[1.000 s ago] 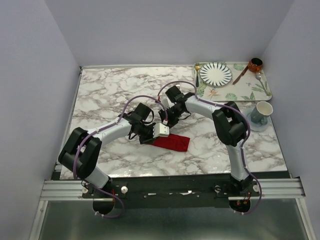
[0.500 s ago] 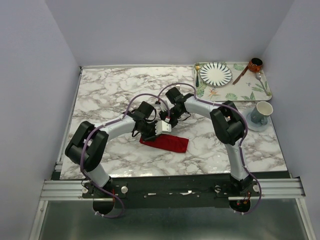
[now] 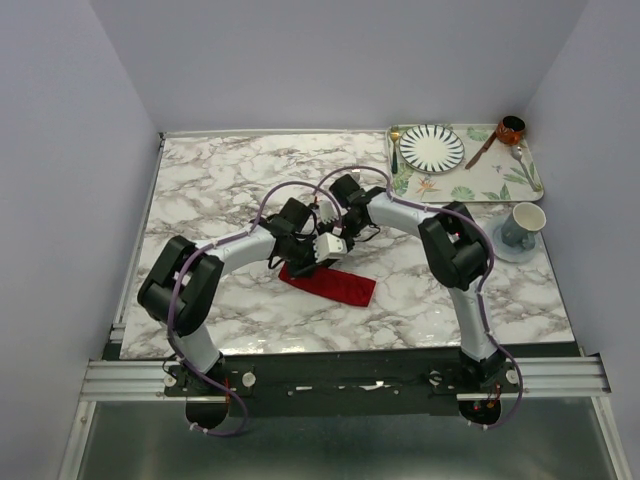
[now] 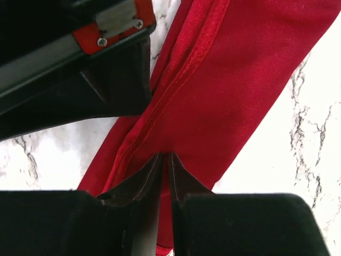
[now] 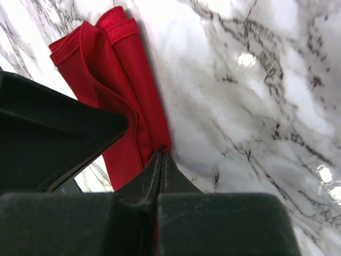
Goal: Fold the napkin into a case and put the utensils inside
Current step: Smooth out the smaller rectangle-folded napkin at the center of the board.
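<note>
The napkin (image 3: 340,286) lies mid-table, folded into a narrow deep-red strip slanting down to the right. Both grippers meet over its left end. My left gripper (image 3: 303,262) is slightly open over a fold of the napkin (image 4: 240,80), with red cloth beneath its tips (image 4: 165,156). My right gripper (image 3: 335,247) is shut on the long edge of the napkin (image 5: 106,69), its tips (image 5: 161,153) pressed together on the hem. A silver utensil (image 3: 520,158) rests on the tray at the far right.
A leaf-patterned tray (image 3: 500,186) at the back right holds a striped plate (image 3: 432,148), a gold spoon (image 3: 395,142), a brown wooden utensil (image 3: 481,150) and a small brown pot (image 3: 512,127). A cup on a saucer (image 3: 522,228) stands below the tray.
The right gripper has closed on the napkin's edge. The left arm has swung right and farther back, and the napkin's left end now shows from under it.
</note>
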Motion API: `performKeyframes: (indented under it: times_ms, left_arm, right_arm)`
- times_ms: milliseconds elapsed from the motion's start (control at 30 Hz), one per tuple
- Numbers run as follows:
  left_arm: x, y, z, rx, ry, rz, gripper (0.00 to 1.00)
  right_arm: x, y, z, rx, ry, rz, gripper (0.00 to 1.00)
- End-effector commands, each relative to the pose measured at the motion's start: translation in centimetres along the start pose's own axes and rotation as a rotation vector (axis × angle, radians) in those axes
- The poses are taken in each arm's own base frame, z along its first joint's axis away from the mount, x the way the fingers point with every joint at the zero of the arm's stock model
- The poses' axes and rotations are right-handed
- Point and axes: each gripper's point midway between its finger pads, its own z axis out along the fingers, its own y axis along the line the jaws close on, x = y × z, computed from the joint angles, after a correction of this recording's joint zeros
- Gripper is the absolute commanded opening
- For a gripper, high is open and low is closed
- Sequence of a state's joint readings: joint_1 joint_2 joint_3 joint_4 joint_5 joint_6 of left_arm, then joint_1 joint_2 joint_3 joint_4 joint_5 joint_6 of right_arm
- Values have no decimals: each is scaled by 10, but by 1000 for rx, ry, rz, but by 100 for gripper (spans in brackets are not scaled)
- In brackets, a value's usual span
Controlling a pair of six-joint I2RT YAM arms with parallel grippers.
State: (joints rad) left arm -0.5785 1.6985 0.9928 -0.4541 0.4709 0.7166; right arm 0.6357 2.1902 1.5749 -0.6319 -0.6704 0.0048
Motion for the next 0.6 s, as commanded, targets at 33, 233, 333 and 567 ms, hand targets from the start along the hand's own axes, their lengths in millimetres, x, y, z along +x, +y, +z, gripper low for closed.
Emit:
performKeyframes:
  times_ms: [33,233,333,567]
  left_arm:
    - [-2,8,-7,-62,9,-71,30]
    - [-54,28,-65,-197,-166,-121,52]
    - [-83,41,-110,-302,-263,-114,64]
    - [-127,62,-207,-560,-503,-130,99]
  right_arm:
    - [-23,-5,-7,54,-44,-84,10]
    - [-69,-3,-76,152,-217,-143,26]
    - [-91,14,-122,203,-320,-222,51]
    - [-120,48,-212,371,-495,-390,89]
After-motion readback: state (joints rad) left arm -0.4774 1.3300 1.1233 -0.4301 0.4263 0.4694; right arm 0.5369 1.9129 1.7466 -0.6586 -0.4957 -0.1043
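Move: The left gripper's fingertips rest on the folded red napkin near its left end, with the napkin's middle about 6 cm to their right, 2 cm back and 1 cm below. From the right gripper, at the far edge, that middle is roughly 4 cm back, 1 cm left and 1 cm lower. The fork lies some 19 cm ahead of the right hand and 6 cm right; the striped plate is about 28 cm ahead and 24 cm right. Both are at table level. Slide the right gripper forward a couple of centimetres off the napkin's far edge, then raise it quickly, about 16 cm up and 9 cm forward in all, swinging its fingers forward some 30 degrees. Lift the left gripper off the napkin almost straight up, drifting forward and turning its fingers forward and outward to the right. Open both widely on the way. ##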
